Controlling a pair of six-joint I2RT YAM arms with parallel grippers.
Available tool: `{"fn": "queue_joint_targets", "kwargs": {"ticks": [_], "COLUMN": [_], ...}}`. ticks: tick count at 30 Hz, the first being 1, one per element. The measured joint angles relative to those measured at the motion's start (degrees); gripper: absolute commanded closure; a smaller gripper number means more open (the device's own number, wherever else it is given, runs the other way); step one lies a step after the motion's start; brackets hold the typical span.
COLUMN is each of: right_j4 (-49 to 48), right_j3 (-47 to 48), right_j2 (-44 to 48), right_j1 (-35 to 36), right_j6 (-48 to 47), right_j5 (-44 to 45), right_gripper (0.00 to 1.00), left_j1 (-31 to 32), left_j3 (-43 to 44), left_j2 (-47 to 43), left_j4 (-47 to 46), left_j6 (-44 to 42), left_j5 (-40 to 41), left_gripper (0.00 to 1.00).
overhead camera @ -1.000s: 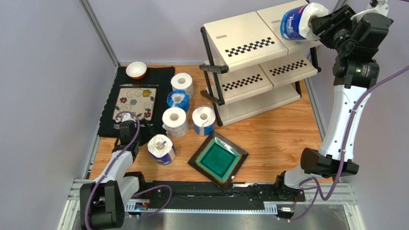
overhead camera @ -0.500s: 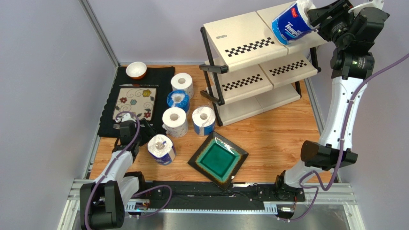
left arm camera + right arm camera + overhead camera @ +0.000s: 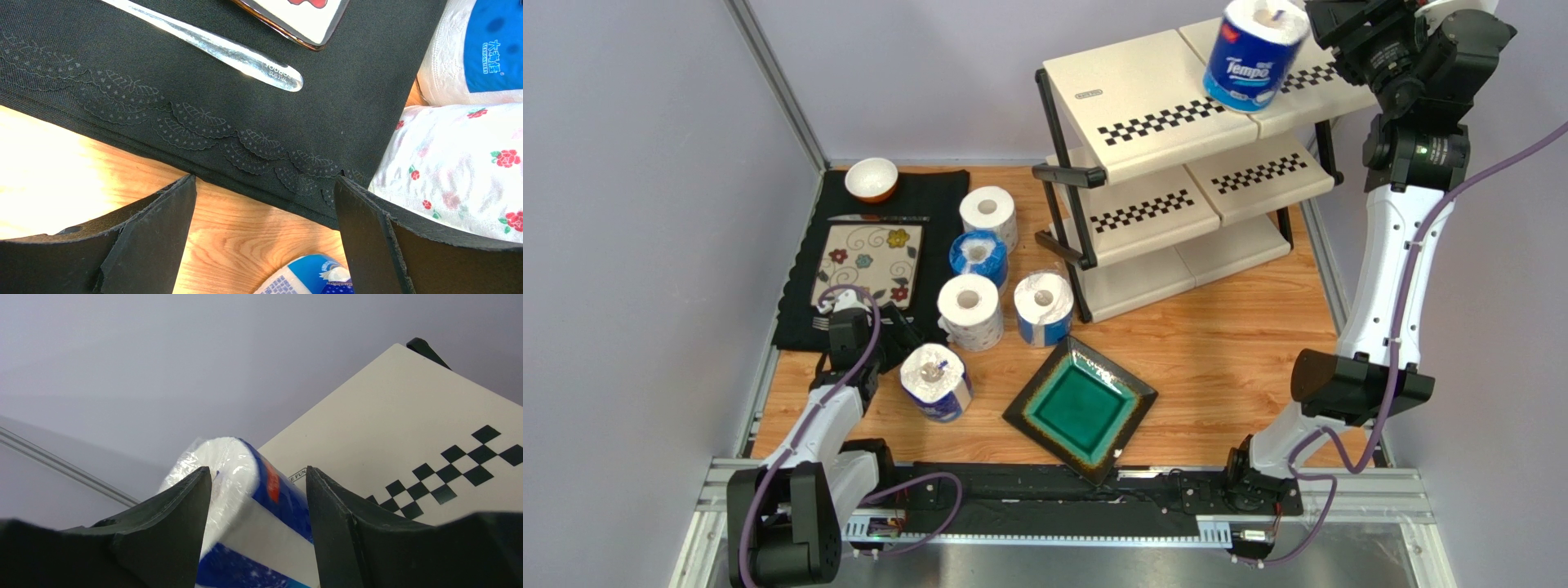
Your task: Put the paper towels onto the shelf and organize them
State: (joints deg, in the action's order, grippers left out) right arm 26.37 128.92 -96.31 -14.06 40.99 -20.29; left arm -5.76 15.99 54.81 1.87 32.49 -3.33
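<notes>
One blue-and-white Tempo paper towel roll (image 3: pixel 1255 55) stands upright on the top tier of the cream checkered shelf (image 3: pixel 1143 104). My right gripper (image 3: pixel 1326 31) is just right of it, open. In the right wrist view the roll (image 3: pixel 261 539) still sits between the spread fingers of the right gripper (image 3: pixel 258 471). Several other rolls stand on the table: a plain one (image 3: pixel 989 217), a blue one (image 3: pixel 978 257) and a white one (image 3: pixel 970 311). My left gripper (image 3: pixel 844 306) rests open and empty by the mat's edge (image 3: pixel 265 184), beside a rose-print roll (image 3: pixel 454 159).
A black floral placemat (image 3: pixel 799 306) holds a patterned tile (image 3: pixel 870 263), a utensil handle (image 3: pixel 245 55) and a small white bowl (image 3: pixel 871 179). A green square plate (image 3: pixel 1081 408) lies near the front. Two more rolls stand at the placemat's right (image 3: pixel 1043 308) and front (image 3: pixel 936 382).
The right arm swung the Tempo roll from tilted in the air to upright on the shelf's top tier, and its jaws widened off it. The left arm has not moved.
</notes>
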Motion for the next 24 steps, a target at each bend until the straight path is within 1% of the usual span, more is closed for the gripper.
{"fn": "queue_joint_targets", "kwargs": {"ticks": [8, 10, 12, 15, 16, 20, 23, 24], "right_j4": [-5.0, -6.8, -9.1, -11.6, -12.2, -13.8, -13.6, -13.3], "right_j3": [-0.2, -2.1, -6.0, -13.6, -17.0, -25.3, -28.2, -28.9], "right_j2": [0.1, 1.0, 3.0, 7.8, 10.4, 20.0, 27.5, 30.1], "right_j1": [0.0, 0.0, 0.0, 0.0, 0.0, 1.0, 4.7, 7.3], "right_j6": [2.1, 2.4, 2.6, 2.6, 2.5, 1.0, -1.9, -3.5], "right_j5": [0.1, 0.0, -0.2, -0.9, -1.3, -2.4, -3.1, -3.3], "right_gripper": [0.38, 0.38, 0.38, 0.37, 0.36, 0.35, 0.35, 0.35], "left_j1": [0.0, 0.0, 0.0, 0.0, 0.0, 0.0, 0.0, 0.0], "left_j3": [0.0, 0.0, 0.0, -0.1, -0.1, -0.1, -0.1, -0.1], "left_j2": [0.0, 0.0, 0.0, 0.0, 0.0, 0.0, 0.0, 0.0], "left_j4": [0.0, 0.0, 0.0, -0.2, -0.2, -0.2, -0.3, -0.3], "left_j6": [0.0, 0.0, 0.0, 0.0, 0.0, 0.0, 0.0, 0.0], "left_j5": [0.5, 0.5, 0.5, 0.5, 0.5, 0.6, 0.5, 0.5], "left_gripper": [0.08, 0.08, 0.08, 0.08, 0.08, 0.08, 0.09, 0.09]}}
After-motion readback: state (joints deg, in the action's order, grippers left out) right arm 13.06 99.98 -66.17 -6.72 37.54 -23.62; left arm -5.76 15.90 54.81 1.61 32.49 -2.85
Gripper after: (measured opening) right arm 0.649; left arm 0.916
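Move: The Tempo paper towel roll, already released on top of the shelf, stands about 8 cm to the right hand's left, 2 cm ahead and 6 cm lower. The right top board's middle is some 5 cm ahead, 4 cm left and 12 cm below that hand; the left top board's middle lies level ahead, 27 cm left, equally low. From the idle left hand the roll is roughly 22 cm ahead, 55 cm right and 45 cm up. The open right hand lifts slightly, then backs some 15 cm from the Tempo roll, veering left, tilting up. ##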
